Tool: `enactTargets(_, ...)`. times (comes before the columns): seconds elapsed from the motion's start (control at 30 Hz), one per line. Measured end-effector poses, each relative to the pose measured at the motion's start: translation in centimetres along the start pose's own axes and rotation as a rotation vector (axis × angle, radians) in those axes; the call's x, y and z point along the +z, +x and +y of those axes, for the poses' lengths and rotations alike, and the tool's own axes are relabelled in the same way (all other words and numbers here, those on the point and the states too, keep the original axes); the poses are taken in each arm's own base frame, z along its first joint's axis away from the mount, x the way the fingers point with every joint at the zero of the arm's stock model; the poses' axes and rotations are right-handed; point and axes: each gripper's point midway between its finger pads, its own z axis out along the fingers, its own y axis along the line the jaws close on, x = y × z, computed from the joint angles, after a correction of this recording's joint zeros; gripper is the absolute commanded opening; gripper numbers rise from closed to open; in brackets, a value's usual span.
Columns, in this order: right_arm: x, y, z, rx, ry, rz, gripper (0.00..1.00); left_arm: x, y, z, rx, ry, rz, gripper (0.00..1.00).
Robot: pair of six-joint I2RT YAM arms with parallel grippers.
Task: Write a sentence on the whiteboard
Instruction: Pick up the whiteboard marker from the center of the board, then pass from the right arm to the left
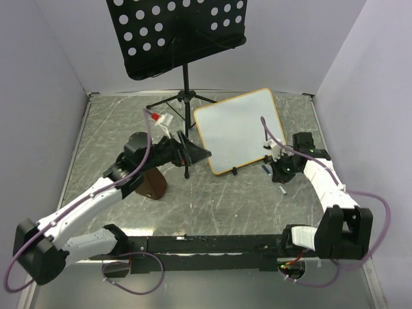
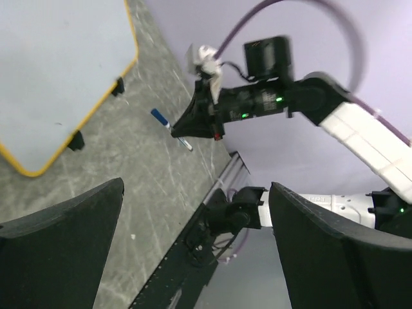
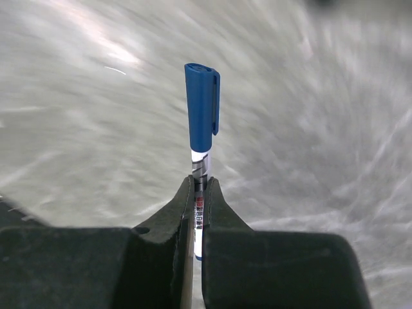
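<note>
The whiteboard [image 1: 238, 129] lies tilted on the grey table at the middle right, white with a thin orange frame and small black feet; it also shows in the left wrist view [image 2: 58, 71]. No sentence shows on its white surface. My right gripper [image 3: 201, 183] is shut on a marker [image 3: 203, 109] with a blue cap, gripping its white barrel, cap pointing away. From above, that gripper [image 1: 280, 174] is low over the table just off the board's near right corner. My left gripper [image 1: 196, 153] stands open and holds nothing, just left of the board.
A black perforated music stand [image 1: 174, 35] rises at the back, its tripod legs [image 1: 187, 100] spreading beside the board and my left gripper. A brown object [image 1: 153, 185] sits under the left arm. A black rail [image 1: 212, 244] runs along the near edge.
</note>
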Motion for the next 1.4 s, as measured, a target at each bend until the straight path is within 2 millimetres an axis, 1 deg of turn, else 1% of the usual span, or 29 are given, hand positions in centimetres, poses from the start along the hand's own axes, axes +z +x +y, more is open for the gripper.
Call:
enactTargets(0.03, -0.6, -1.1, 0.9, -0.033, -0.023, -0.034, 0.0, 0.6, 0.5, 0.0, -0.017, 0.007, 0.017, 0.98)
enactTargets(0.13, -2.1, -4.8, 5.2, -0.165, -0.147, -0.138, 0.0, 2.7, 2.4, 0.6, -0.068, 0.012, 0.08, 0.98)
enactTargets(0.2, -3.0, -6.4, 8.1, -0.231, -0.231, -0.188, 0.0, 4.2, 3.9, 1.2, -0.104, 0.004, 0.129, 0.99)
enactTargets(0.27, -3.9, -7.5, 10.6, -0.278, -0.306, -0.223, 0.0, 5.5, 5.2, 1.8, -0.134, -0.006, 0.172, 0.99)
enactTargets(0.33, -4.7, -8.6, 12.3, -0.312, -0.357, -0.252, 0.0, 6.7, 6.2, 2.3, -0.164, -0.016, 0.209, 0.98)
enactTargets(0.37, -5.2, -9.3, 13.2, -0.328, -0.38, -0.271, 0.0, 7.4, 6.9, 2.6, -0.179, -0.021, 0.229, 0.96)
enactTargets(0.47, -6.1, -10.4, 14.7, -0.351, -0.423, -0.302, 0.0, 8.5, 7.8, 3.0, -0.198, -0.031, 0.259, 0.88)
enactTargets(0.53, -6.5, -10.7, 15.4, -0.357, -0.448, -0.312, 0.0, 8.9, 8.1, 2.9, -0.202, -0.028, 0.274, 0.84)
enactTargets(0.57, -6.6, -10.7, 15.6, -0.356, -0.453, -0.313, 0.0, 9.0, 8.2, 2.7, -0.202, -0.025, 0.276, 0.79)
enactTargets(0.63, -6.6, -10.7, 15.8, -0.35, -0.461, -0.311, 0.0, 9.2, 8.2, 2.2, -0.198, -0.011, 0.282, 0.73)
enactTargets(0.67, -6.6, -10.7, 15.8, -0.347, -0.463, -0.311, 0.0, 9.2, 8.2, 1.9, -0.197, -0.002, 0.287, 0.69)
enactTargets(0.77, -6.7, -10.7, 16.0, -0.341, -0.471, -0.312, 0.0, 9.1, 8.4, 1.4, -0.196, 0.021, 0.303, 0.63)
enactTargets(0.87, -6.7, -10.7, 16.0, -0.338, -0.473, -0.31, 0.0, 9.1, 8.7, 1.4, -0.199, 0.028, 0.32, 0.59)
enactTargets(0.93, -6.7, -10.7, 16.0, -0.335, -0.473, -0.31, 0.0, 9.0, 9.0, 1.4, -0.201, 0.03, 0.332, 0.55)
enactTargets(1.0, -6.7, -10.7, 16.0, -0.334, -0.474, -0.31, 0.0, 9.0, 9.2, 1.4, -0.201, 0.034, 0.345, 0.49)
enactTargets(1.03, -6.7, -10.7, 16.0, -0.334, -0.474, -0.31, 0.0, 8.9, 9.3, 1.4, -0.201, 0.036, 0.35, 0.44)
enactTargets(1.07, -6.7, -10.7, 16.1, -0.333, -0.475, -0.31, 0.0, 8.9, 9.4, 1.3, -0.2, 0.04, 0.356, 0.31)
enactTargets(1.13, -6.7, -10.7, 16.1, -0.332, -0.477, -0.31, 0.0, 9.1, 9.4, 1.2, -0.196, 0.048, 0.367, 0.19)
enactTargets(1.17, -6.7, -10.7, 16.1, -0.332, -0.479, -0.31, 0.0, 9.1, 9.4, 1.1, -0.197, 0.051, 0.37, 0.07)
enactTargets(1.2, -6.7, -10.7, 16.1, -0.331, -0.478, -0.309, 0.01, 9.2, 9.5, 1.2, -0.192, 0.051, 0.374, 0.02)
enactTargets(1.23, -6.7, -10.7, 16.1, -0.33, -0.477, -0.307, 0.07, 9.2, 9.6, 1.2, -0.194, 0.048, 0.377, 0.01)
enactTargets(1.27, -6.6, -10.6, 16.1, -0.329, -0.475, -0.305, 0.16, 9.2, 9.6, 1.3, -0.189, 0.049, 0.379, 0.01)
enactTargets(1.3, -6.6, -10.6, 16.0, -0.327, -0.474, -0.303, 0.33, 9.2, 9.6, 1.3, -0.189, 0.048, 0.38, 0.01)
enactTargets(1.33, -6.6, -10.6, 16.1, -0.322, -0.476, -0.301, 0.39, 9.3, 9.6, 1.3, -0.191, 0.048, 0.379, 0.01)
enactTargets(1.37, -6.8, -10.6, 16.2, -0.317, -0.482, -0.3, 0.49, 9.3, 9.6, 1.3, -0.194, 0.047, 0.378, 0.01)
enactTargets(1.4, -7.0, -10.7, 16.4, -0.316, -0.492, -0.305, 0.67, 9.3, 9.3, 1.2, -0.206, 0.051, 0.363, 0.01)
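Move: The right hand already holds the blue-capped marker by its barrel, cap end pointing forward and left. From the left hand, the marker lies about 31 cm right, 1 cm forward and 20 cm below; the left gripper is therefore some 32 cm left of the right hand, level fore-and-aft, and 20 cm above. The whiteboard's middle is about 27 cm ahead, 18 cm right and 27 cm below the left hand, and the brown metronome 3 cm ahead, 20 cm left and 24 cm below. Carry the marker with the right gripper about 16 cm left and 12 cm up, easing back a little and turning counter-clockwise, then hold it still. Meanwhile bring the open left gripper about 11 cm right and 8 cm down towards the cap, tipping down, and shut its fingers to pinch the cap; only then start opening the right fingers. ##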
